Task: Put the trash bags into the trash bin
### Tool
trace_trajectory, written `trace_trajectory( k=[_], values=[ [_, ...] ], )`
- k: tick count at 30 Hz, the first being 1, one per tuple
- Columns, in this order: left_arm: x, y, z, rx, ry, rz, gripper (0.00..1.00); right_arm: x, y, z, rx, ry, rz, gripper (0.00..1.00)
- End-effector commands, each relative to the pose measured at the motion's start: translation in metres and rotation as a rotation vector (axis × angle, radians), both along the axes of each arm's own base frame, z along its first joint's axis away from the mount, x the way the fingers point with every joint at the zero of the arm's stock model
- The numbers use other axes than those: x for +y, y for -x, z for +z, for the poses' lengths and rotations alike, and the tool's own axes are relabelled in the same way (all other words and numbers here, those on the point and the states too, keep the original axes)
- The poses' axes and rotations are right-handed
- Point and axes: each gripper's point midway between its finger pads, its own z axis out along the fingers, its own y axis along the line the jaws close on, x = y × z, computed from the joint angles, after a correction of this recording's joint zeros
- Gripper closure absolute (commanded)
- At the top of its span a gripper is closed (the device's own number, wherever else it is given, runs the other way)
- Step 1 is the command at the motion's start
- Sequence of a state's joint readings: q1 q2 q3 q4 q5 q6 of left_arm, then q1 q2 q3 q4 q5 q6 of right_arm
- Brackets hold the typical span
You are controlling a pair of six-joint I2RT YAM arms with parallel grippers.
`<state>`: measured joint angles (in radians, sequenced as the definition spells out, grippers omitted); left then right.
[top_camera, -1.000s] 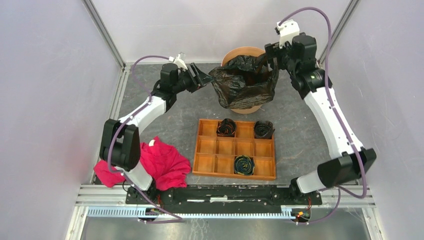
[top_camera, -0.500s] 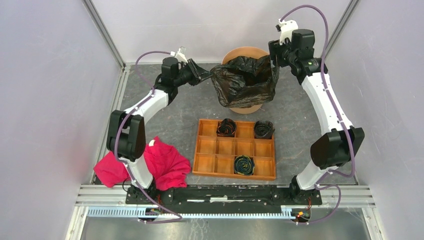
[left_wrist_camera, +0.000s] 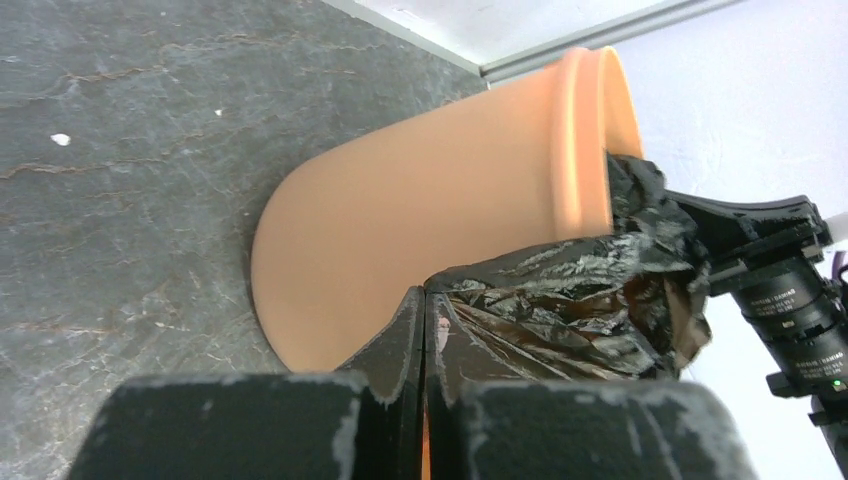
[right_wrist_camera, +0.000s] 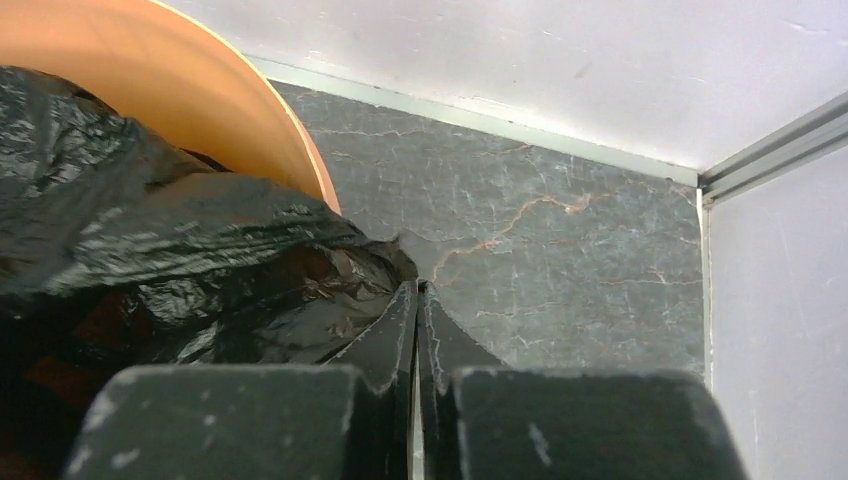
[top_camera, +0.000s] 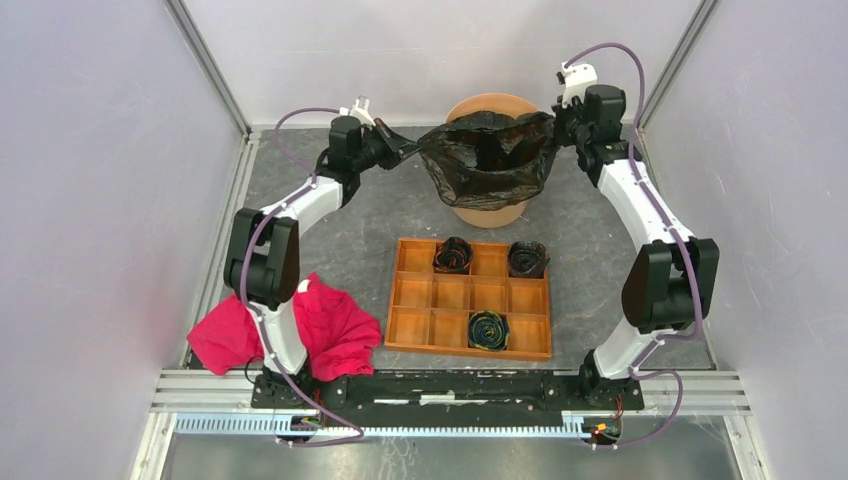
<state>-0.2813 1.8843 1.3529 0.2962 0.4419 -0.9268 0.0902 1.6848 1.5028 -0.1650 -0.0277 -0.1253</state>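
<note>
The black, wrinkly trash bag (top_camera: 490,160) hangs stretched over the front of the round orange trash bin (top_camera: 487,213) at the back of the table. My left gripper (top_camera: 412,152) is shut on the bag's left edge. My right gripper (top_camera: 553,133) is shut on its right edge, beside the bin's rim. In the left wrist view the closed gripper (left_wrist_camera: 424,296) pinches the bag (left_wrist_camera: 580,300) in front of the bin's side (left_wrist_camera: 430,190). In the right wrist view the shut gripper (right_wrist_camera: 417,288) holds the bag (right_wrist_camera: 180,260) next to the bin's rim (right_wrist_camera: 230,80).
A flat wooden tray (top_camera: 430,325) of square compartments lies in front of the bin, holding three dark rolls (top_camera: 453,255). A red-pink cloth (top_camera: 330,325) lies at the near left by the left arm's base. Walls close in the back and both sides.
Both grippers went from open to shut on the bag's edges. The right gripper moved down, and the bag's mouth is now pulled wider across the bin.
</note>
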Motion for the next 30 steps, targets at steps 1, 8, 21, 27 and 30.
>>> trace_trajectory(
  k=[1, 8, 21, 27, 30],
  values=[
    [0.001, -0.022, 0.002, -0.025, 0.032, 0.056, 0.98, 0.006, -0.021, 0.036, -0.196, 0.006, 0.043, 1.00],
    [-0.014, -0.029, -0.017, 0.016, 0.069, 0.037, 0.98, 0.009, -0.020, 0.005, -0.191, -0.042, 0.037, 0.89],
    [-0.029, -0.014, -0.013, 0.039, 0.100, 0.002, 0.98, -0.040, 0.047, 0.078, -0.073, -0.018, -0.172, 0.19],
    [-0.027, -0.009, -0.012, 0.058, 0.096, 0.005, 0.98, 0.007, 0.073, 0.055, -0.003, -0.294, 0.072, 0.02],
    [-0.027, -0.006, -0.011, 0.063, 0.089, -0.001, 0.98, 0.034, 0.086, 0.043, 0.015, -0.403, 0.195, 0.02]
  ],
)
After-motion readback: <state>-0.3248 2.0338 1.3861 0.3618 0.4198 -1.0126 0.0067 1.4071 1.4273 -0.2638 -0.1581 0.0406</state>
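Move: The trash bag is stretched open, its left edge in the left fingers and its right edge in the right. The trash bin they are fitting it over stands about 14 cm right and 2 cm ahead of the left hand, its middle some 10 cm lower. From the right hand the bin is about 11 cm left, 3 cm back and 15 cm lower. The nearer rolled bag in the tray lies some 17 cm back and 7 cm right of the left hand, 19 cm below. Still pinching the bag's left edge, the left hand draws it down about 5 cm and a little right towards the bin, then holds there. The right hand first pulls its edge down about 3 cm, opens wide and lets go, then backs off some 8 cm while rising about 10 cm, away from the bin. ##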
